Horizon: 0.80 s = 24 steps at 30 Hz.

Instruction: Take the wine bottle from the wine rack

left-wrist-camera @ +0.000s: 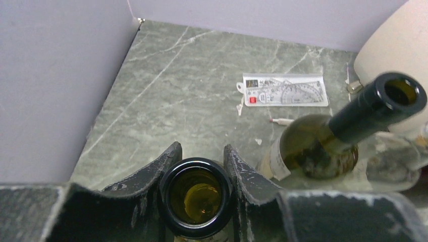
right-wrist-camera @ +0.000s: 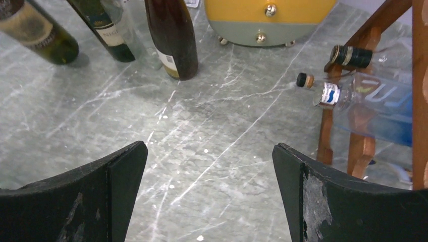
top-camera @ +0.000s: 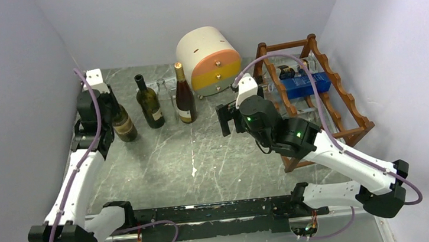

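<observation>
The reddish-brown wine rack (top-camera: 285, 45) stands at the right (right-wrist-camera: 374, 27). On it lies a clear bottle with a blue label (top-camera: 305, 82) and a cork (right-wrist-camera: 363, 101). Above that one a dark-capped bottle neck (right-wrist-camera: 352, 55) pokes out. My left gripper (top-camera: 110, 100) is far from the rack, by the left wall. It is shut on the neck of a dark green wine bottle (top-camera: 123, 125), whose open mouth (left-wrist-camera: 196, 196) sits between the fingers (left-wrist-camera: 199, 164). My right gripper (top-camera: 224, 120) hangs open and empty (right-wrist-camera: 209, 166) over the table, left of the rack.
A green bottle (top-camera: 150, 103), a clear bottle (top-camera: 166, 90) and a brown bottle (top-camera: 183, 94) stand upright mid-table. The round cream-and-orange drawer box (top-camera: 209, 59) is behind them. A packaged protractor set (left-wrist-camera: 285, 91) lies at the back. Walls close in on the left, back and right.
</observation>
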Tool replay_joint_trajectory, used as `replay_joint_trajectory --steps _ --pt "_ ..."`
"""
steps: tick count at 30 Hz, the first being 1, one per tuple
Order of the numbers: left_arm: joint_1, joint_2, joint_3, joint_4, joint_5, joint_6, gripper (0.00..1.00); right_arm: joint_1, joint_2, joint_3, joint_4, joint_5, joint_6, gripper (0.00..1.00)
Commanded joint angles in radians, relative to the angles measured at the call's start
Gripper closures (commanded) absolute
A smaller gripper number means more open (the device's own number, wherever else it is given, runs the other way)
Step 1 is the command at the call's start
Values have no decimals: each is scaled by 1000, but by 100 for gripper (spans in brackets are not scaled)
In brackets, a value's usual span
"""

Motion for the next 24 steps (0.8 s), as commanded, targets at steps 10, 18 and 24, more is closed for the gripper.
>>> replay_joint_trajectory --steps 10,18,24 --pt "21 216 169 220 95 32 93 -4 -99 -88 187 -17 -211 0" --pt "20 269 176 239 189 34 93 -4 -91 -104 190 -11 -215 0" --pt "22 294 156 294 201 42 93 -5 -98 -105 185 -7 -217 0"
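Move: The left hand holds a wine bottle upright by its neck; the free spot for it lies about 8 cm ahead, 3 cm right, 28 cm below. Level with that spot, the green bottle stands 11 cm to the hand's right, the clear bottle 18 cm and the red bottle 24 cm. From the right hand the spot is roughly 20 cm ahead, 37 cm left and 27 cm below. The left hand carries the gripped bottle about 7 cm forward, easing right and down towards the green bottle's side. ##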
